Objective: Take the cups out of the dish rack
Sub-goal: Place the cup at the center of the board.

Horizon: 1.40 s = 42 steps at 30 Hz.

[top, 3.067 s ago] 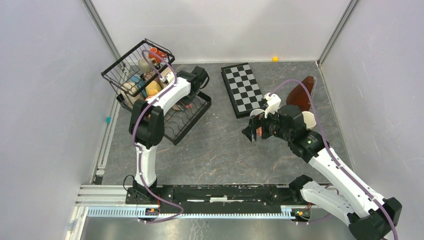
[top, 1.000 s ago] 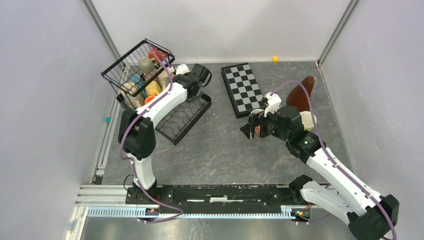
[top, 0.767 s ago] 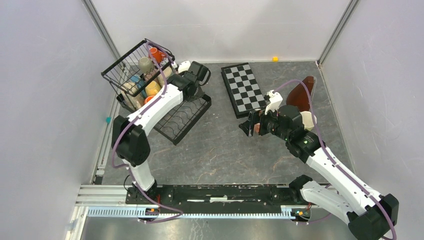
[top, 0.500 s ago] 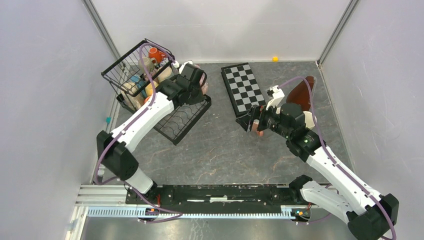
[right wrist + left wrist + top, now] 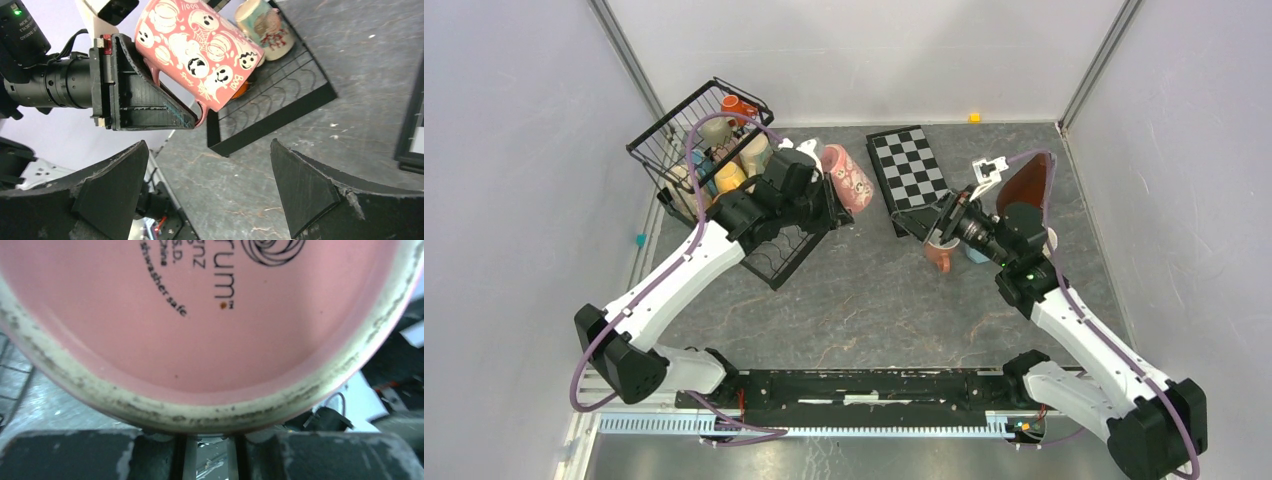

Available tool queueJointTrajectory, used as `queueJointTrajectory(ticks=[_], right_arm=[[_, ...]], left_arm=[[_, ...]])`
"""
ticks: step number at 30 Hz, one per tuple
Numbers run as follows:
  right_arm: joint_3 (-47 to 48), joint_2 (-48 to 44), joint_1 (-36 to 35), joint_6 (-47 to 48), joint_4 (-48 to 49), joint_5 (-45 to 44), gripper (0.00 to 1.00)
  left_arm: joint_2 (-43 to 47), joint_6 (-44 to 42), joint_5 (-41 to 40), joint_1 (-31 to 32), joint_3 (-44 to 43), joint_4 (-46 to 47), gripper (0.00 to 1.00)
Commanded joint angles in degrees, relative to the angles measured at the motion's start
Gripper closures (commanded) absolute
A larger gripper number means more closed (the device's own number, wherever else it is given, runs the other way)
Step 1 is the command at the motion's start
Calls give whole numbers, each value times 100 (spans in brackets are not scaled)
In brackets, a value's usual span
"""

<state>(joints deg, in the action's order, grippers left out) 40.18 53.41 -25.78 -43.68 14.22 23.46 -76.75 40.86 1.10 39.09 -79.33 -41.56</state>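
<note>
My left gripper (image 5: pixel 832 190) is shut on the handle of a pink mug (image 5: pixel 847 177) printed with ghosts and pumpkins. It holds the mug in the air beside the dish rack's flat tray (image 5: pixel 776 262). The mug's pink base (image 5: pixel 200 315) fills the left wrist view above my left gripper (image 5: pixel 207 440). My right gripper (image 5: pixel 921 222) is open and empty and faces the pink mug (image 5: pixel 200 50). Several cups stay in the rack's basket (image 5: pixel 656 140), among them an orange one (image 5: pixel 736 104) and a yellow one (image 5: pixel 729 178). My right gripper (image 5: pixel 207 195) hangs over the checkerboard's near corner.
A checkerboard (image 5: pixel 909 165) lies just behind the right gripper. A salmon mug (image 5: pixel 941 255) and a light blue cup (image 5: pixel 976 254) stand on the table under the right arm. A brown object (image 5: pixel 1024 180) leans at the back right. A cream picture mug (image 5: pixel 262 25) lies on the tray.
The left arm has drawn the pink mug out of the rack and swung it right, past the tray's end. The right gripper has risen and turned left toward it, still open.
</note>
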Motion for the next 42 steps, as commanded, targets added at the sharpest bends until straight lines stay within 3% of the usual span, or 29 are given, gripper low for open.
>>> queueJointTrajectory(ticks=[1, 18, 24, 31, 37, 42], right_arm=[[-386, 171, 25, -949, 1544, 560, 2], [-802, 754, 25, -2194, 3994, 519, 3], [-828, 917, 26, -2572, 4639, 515, 17], [-865, 941, 21, -2615, 4738, 432, 33], [-795, 1087, 29, -2751, 4899, 446, 42], [-749, 1115, 28, -2779, 4892, 435, 57]], left_arm=[[510, -100, 780, 157, -16, 1322, 98], [702, 995, 1967, 467, 573, 2867, 98], [771, 1361, 2290, 503, 1019, 3596, 98], [804, 1710, 2558, 522, 1373, 4365, 98], [749, 1785, 2612, 647, 1470, 4636, 98], [740, 1821, 2638, 705, 1590, 4787, 98]])
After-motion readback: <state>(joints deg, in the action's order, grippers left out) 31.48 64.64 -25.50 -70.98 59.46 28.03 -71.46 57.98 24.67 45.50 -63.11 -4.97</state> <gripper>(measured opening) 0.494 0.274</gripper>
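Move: Just ahead of and above the left hand, the pink cup hangs by its handle in the left fingers, its middle some 4 cm forward, 2 cm right and 4 cm up. The open right gripper is about 12 cm right of the left hand, 1 cm back and 3 cm higher. From the right hand, the cup is about 5 cm ahead, 10 cm left and 1 cm up; the coral cup is level, 6 cm right and 25 cm below, and the chessboard 16 cm straight ahead, 28 cm below. Bringing the pink cup to the right gripper, the left hand travels about 10 cm right, 7 cm back and 5 cm up, keeping its handle grip while its left side rolls down and it turns clockwise. The right hand rises some 5 cm, edges left, rolls its left side up about 25 degrees, then half closes its fingers astride the cup's rim, one inside the mouth. ##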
